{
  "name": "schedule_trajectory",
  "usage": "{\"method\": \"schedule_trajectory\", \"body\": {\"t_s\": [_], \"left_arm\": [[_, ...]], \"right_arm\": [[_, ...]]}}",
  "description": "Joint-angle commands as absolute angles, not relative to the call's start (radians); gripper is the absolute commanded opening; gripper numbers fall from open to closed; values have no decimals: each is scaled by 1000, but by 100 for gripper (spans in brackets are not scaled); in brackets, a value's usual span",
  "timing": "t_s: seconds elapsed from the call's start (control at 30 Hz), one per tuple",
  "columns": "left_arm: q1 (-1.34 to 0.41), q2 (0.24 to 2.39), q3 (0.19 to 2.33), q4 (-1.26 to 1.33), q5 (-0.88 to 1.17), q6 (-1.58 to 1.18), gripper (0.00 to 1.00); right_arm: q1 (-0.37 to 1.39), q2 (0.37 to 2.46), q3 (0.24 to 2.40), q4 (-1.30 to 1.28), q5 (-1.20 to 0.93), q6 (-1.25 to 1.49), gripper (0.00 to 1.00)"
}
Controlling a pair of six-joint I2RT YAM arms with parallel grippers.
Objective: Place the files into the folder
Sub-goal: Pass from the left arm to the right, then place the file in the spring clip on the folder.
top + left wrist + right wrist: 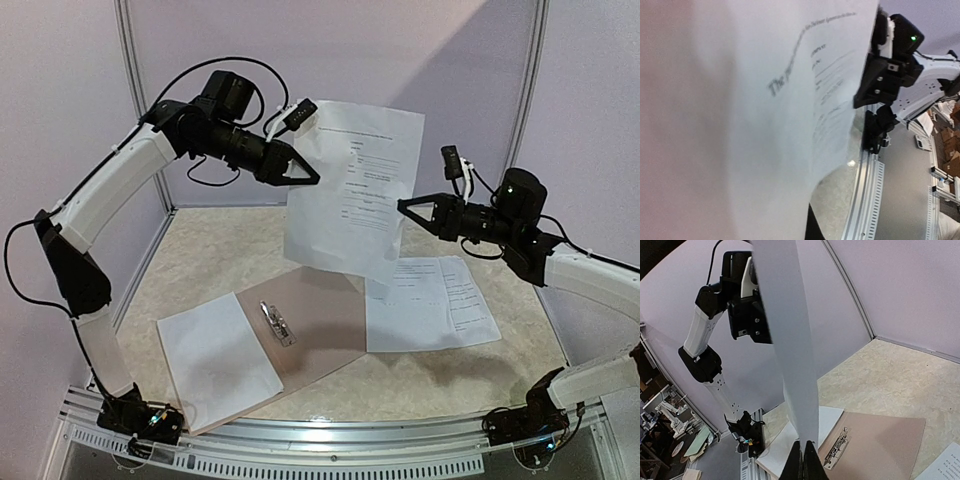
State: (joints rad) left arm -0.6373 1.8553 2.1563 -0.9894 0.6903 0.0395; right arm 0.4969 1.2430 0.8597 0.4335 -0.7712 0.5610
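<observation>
One of the files, a printed white sheet (352, 190), hangs in the air above the table between both grippers. My left gripper (314, 180) is shut on its left edge, and my right gripper (404, 208) is shut on its right edge. In the right wrist view the sheet (790, 340) rises edge-on from the closed fingers (803, 465). It fills most of the left wrist view (765, 125). The brown folder (325, 315) lies open below with its metal clip (277, 323) showing. A blank white sheet (215, 360) lies on its left half. More printed files (432, 302) lie to its right.
A metal rail (330, 438) runs along the table's near edge, with both arm bases on it. Purple walls with grey frame posts (135, 90) close in the back and sides. The marbled tabletop (220, 250) shows behind the folder.
</observation>
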Motion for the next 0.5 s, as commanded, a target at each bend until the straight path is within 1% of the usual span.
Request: {"method": "schedule_trajectory", "body": {"t_s": [0.0,0.1,0.13,0.17,0.2,0.23,0.27,0.3,0.37,0.4,0.47], "left_arm": [[-626,1817,2104,-962,551,75,0],[-626,1808,2029,-939,558,75,0],[-626,1806,1998,-937,555,78,5],[-623,1802,1969,-937,542,86,17],[-620,1798,1935,-940,525,95,33],[-612,1794,1902,-942,512,101,52],[-601,1787,1870,-947,503,108,66],[-589,1781,1839,-957,492,119,76],[-574,1770,1792,-985,445,148,86],[-567,1766,1770,-1002,408,165,88],[-552,1758,1717,-1032,309,199,90]], "right_arm": [[501,1211,856,349,-721,550,0],[501,1219,901,205,-625,531,0],[502,1229,932,129,-595,513,0],[501,1251,974,53,-568,497,0],[501,1273,1004,-31,-549,471,0],[501,1292,1030,-100,-537,456,0],[501,1324,1050,-152,-534,436,0],[502,1349,1072,-200,-531,416,0],[501,1412,1127,-313,-543,384,0],[502,1441,1167,-373,-550,364,0],[500,1554,1255,-534,-578,293,0]]}}
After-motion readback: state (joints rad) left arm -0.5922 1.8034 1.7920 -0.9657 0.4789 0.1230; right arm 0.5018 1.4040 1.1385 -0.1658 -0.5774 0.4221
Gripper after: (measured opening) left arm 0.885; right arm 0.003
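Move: The sheet hangs between both shut grippers: its middle is about 8 cm right of the left hand, 1 cm back and 2 cm lower, and some 9 cm left of the right hand, 1 cm farther out and 1 cm higher. The folder's metal clip lies roughly 36 cm below the left hand, 11 cm left and 3 cm back. From the right hand, that clip is about 28 cm left, 3 cm out; the loose papers are 11 cm right, 8 cm out, both some 34 cm down. Open the left gripper wide to let go of the sheet's left edge, and drop the hand about 12 cm, drawing it off to the left while its fingers tip further down. Keep the right gripper shut on the right edge and carry the sheet down and forward, some 6 and 5 cm, dipping its fingertips and swinging them forward. ##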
